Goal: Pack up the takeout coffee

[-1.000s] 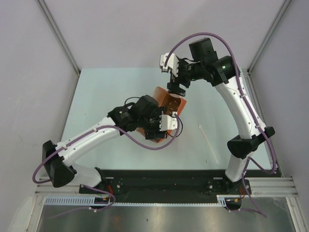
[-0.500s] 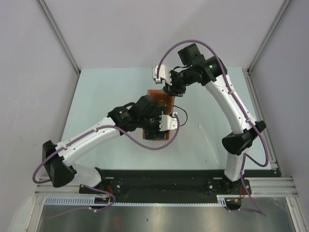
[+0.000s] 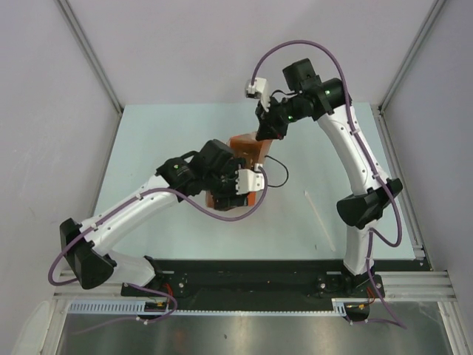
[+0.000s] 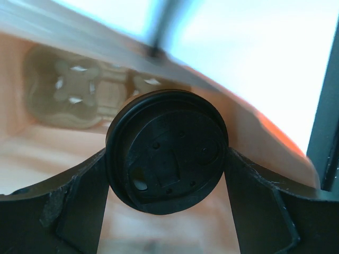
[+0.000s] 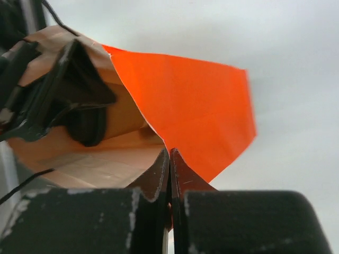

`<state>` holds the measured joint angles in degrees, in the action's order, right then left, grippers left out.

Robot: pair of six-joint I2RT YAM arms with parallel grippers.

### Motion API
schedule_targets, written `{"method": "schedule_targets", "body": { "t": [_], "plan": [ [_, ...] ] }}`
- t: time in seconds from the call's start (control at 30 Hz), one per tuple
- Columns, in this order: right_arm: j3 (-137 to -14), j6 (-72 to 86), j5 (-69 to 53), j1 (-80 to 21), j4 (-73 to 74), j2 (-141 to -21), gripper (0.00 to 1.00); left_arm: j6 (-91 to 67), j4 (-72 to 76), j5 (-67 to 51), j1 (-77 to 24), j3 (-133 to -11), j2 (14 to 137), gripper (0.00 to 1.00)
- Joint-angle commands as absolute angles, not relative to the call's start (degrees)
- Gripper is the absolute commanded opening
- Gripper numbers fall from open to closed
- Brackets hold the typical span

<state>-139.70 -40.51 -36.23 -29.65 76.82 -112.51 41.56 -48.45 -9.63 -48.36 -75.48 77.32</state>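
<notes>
The takeout coffee shows in the left wrist view as a round black lid (image 4: pixel 167 151) with a sip hole. My left gripper (image 4: pixel 167 159) is shut on it, one dark finger against each side, and it sits inside the orange bag (image 3: pixel 247 144), whose tan inner walls (image 4: pixel 32 153) surround it. From above, the left wrist covers the cup. My right gripper (image 5: pixel 170 154) is shut on the bag's rim (image 5: pixel 159 135), pinching the paper edge between its jaws. In the top view the right gripper (image 3: pixel 264 132) sits at the bag's far edge.
A pale moulded pulp shape (image 4: pixel 69 87) lies deep in the bag beyond the lid. A black cord handle (image 3: pixel 277 166) loops out to the bag's right over the pale table (image 3: pixel 148 140). Grey walls enclose the table on three sides.
My right gripper came down to the bag's far rim and closed on it. The bag shifted slightly toward the back. The left gripper kept its hold on the coffee inside the bag.
</notes>
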Motion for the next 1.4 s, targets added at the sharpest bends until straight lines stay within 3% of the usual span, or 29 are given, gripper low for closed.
{"method": "schedule_targets", "body": {
  "t": [0.0,0.27,0.53,0.67,0.77,1.03,1.17,1.37],
  "plan": [
    [-137.13,-19.72,-49.89,-26.9,81.22,-109.7,0.0,41.14,-52.03,-10.02,-45.44,-80.77,75.23,0.48],
    [-115.8,8.84,-56.6,-24.52,65.94,-99.94,0.0,40.17,-53.79,-11.16,-44.12,-82.89,75.32,0.48],
    [-106.88,7.92,-52.91,-25.05,67.06,-90.81,0.0,39.46,-52.21,-13.36,-43.15,-77.17,73.22,0.46],
    [-106.87,2.3,-51.86,-26.89,70.13,-89.12,0.46,40.25,-52.03,-14.68,-43.15,-76.03,72.86,0.46],
    [-113.36,-3.24,-48.36,-26.19,73.11,-91.74,0.65,41.48,-52.21,-15.91,-43.24,-75.94,72.86,0.46],
    [-144.1,-23.68,-40.44,-24.26,85.15,-107.66,0.9,43.68,-53.35,-17.31,-43.86,-78.04,74.35,0.45],
    [-143.88,-34.5,-38.06,-27.41,86.13,-106.62,0.98,43.6,-53.26,-16.96,-44.38,-79.1,75.32,0.45],
    [-136.24,-41.48,-33.93,-34.63,84.99,-102.48,0.93,43.07,-53.0,-16.52,-45.53,-79.89,76.2,0.45]
  ]
}}
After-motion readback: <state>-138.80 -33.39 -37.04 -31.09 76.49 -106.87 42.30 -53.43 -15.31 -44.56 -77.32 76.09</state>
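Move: The takeout bag, tilted with its mouth towards both hands, has its middle about 4 cm ahead of the left hand, 1 cm to its right and 8 cm below; the cup carrier inside lies some 6 cm ahead, 4 cm right and 12 cm below. From the right hand, already pinching the far rim, the left hand's lidded coffee cup is roughly 12 cm back, 8 cm left and 12 cm lower, and the bag's middle 9 cm back, 6 cm left, 19 cm below. The bag's far rim, pinched in the right fingers, is drawn back towards the base about 11 cm, dipping at first, while the wrist swings the fingertips down and back some 50 degrees. The right hand then opens, lets go and returns up and forward, the wrist turning back. The left keeps its grip on the cup, rising about 3 cm and sinking again, with a small shift left. ##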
